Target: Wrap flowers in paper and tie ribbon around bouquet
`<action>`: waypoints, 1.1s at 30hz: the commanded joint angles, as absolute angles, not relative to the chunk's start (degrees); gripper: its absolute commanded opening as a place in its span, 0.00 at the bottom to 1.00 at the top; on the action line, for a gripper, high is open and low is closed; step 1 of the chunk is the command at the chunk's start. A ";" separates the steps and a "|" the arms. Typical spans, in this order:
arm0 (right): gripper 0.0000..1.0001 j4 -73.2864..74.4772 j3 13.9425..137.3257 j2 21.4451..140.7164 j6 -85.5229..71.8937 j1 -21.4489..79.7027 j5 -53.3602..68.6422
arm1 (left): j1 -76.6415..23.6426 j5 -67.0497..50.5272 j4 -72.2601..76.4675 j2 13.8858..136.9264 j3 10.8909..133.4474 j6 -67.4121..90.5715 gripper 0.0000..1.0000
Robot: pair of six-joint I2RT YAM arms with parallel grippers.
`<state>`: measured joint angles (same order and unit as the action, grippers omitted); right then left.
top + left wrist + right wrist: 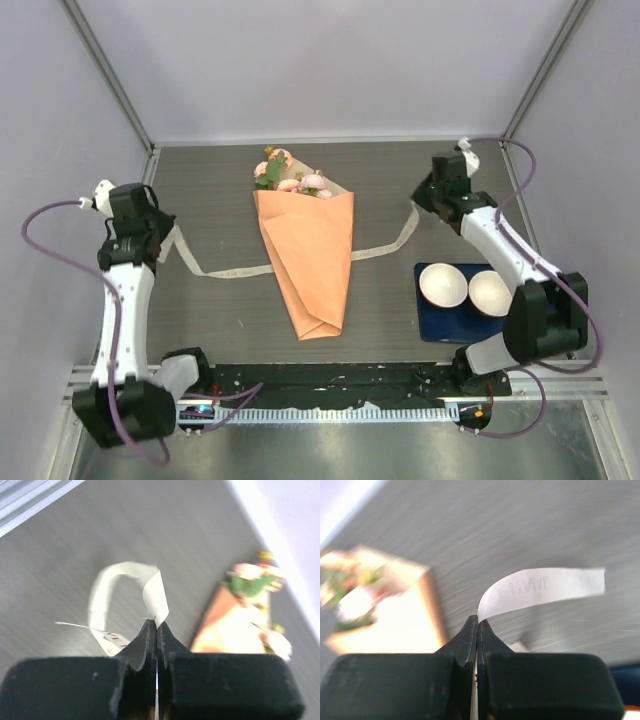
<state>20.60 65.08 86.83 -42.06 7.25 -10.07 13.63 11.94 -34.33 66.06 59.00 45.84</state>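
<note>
The bouquet (310,260) lies in the middle of the table: a tapered cone of orange paper (318,290) with its point toward me and the pink flowers (290,180) at its far, wide end. The cream ribbon (230,270) passes under the cone and comes out on both sides. My left gripper (166,237) is shut on the ribbon's left end (155,597), which curls up from the closed tips (156,624). My right gripper (420,202) is shut on the right end (545,587), just above its tips (478,620). Both wrist views show the bouquet blurred (235,630) (385,615).
Two white bowls (443,285) (490,293) stand side by side on a dark blue mat (435,327) at the near right, under the right arm. Grey walls close in the table on three sides, and a metal rail (330,410) runs along the near edge.
</note>
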 commanded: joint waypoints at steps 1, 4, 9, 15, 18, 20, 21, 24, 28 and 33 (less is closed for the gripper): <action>0.01 8.89 65.31 76.04 -35.53 23.94 -8.79 | 7.13 9.95 -33.93 51.89 55.91 43.41 0.00; 0.01 1.51 64.69 76.02 -33.58 33.45 -7.56 | 3.88 3.35 -33.40 47.57 53.97 45.87 0.00; 0.00 -5.44 69.16 85.59 -34.10 41.12 1.65 | -2.71 4.30 -36.03 40.27 52.12 45.44 0.00; 0.00 -12.04 76.98 100.06 -31.56 50.87 8.58 | -2.99 5.10 -40.96 33.85 47.91 45.52 0.00; 0.01 -10.91 84.00 109.46 -30.59 53.69 13.25 | -2.90 1.42 -40.70 30.17 45.10 45.88 0.00; 0.01 -7.32 91.12 114.76 -30.93 54.31 14.58 | -2.90 0.27 -40.95 28.05 43.42 45.88 0.00; 0.02 -5.99 93.67 117.22 -30.76 54.84 15.37 | -2.90 0.18 -41.13 26.04 42.98 45.88 0.00; 0.09 2.80 104.74 126.37 -29.80 55.28 15.37 | -2.90 -3.86 -42.80 23.39 42.10 45.70 0.00; 0.33 6.14 111.07 130.78 -28.83 55.28 13.89 | -2.90 -12.55 -40.70 23.02 41.39 46.49 0.00; 0.62 15.89 111.71 124.12 -26.55 53.97 9.32 | -2.99 -23.09 -37.54 26.89 42.36 47.36 0.00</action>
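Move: The ribbon's right end is still pinched in the right hand, bound for the ribbon's left stretch on the table, about 51 cm to the left, 13 cm back and 14 cm below. The wrapped bouquet's paper is 34 cm left and 10 cm back; its flowers are 35 cm left and 10 cm ahead; the nearest white bowl is 2 cm left and 16 cm back. From the left hand, holding the other end, that stretch lies roughly 19 cm right, 6 cm back and 19 cm below. The ribbon's right end is swept left over the paper by the right hand, some 50 cm, rising then sinking, drawing back somewhat and turning counter-clockwise about 75 degrees; past the paper its fingers open about halfway and let go. The left hand keeps its end pinched, drawing right and back towards the bouquet, first rising, then settling lower, while turning clockwise. ##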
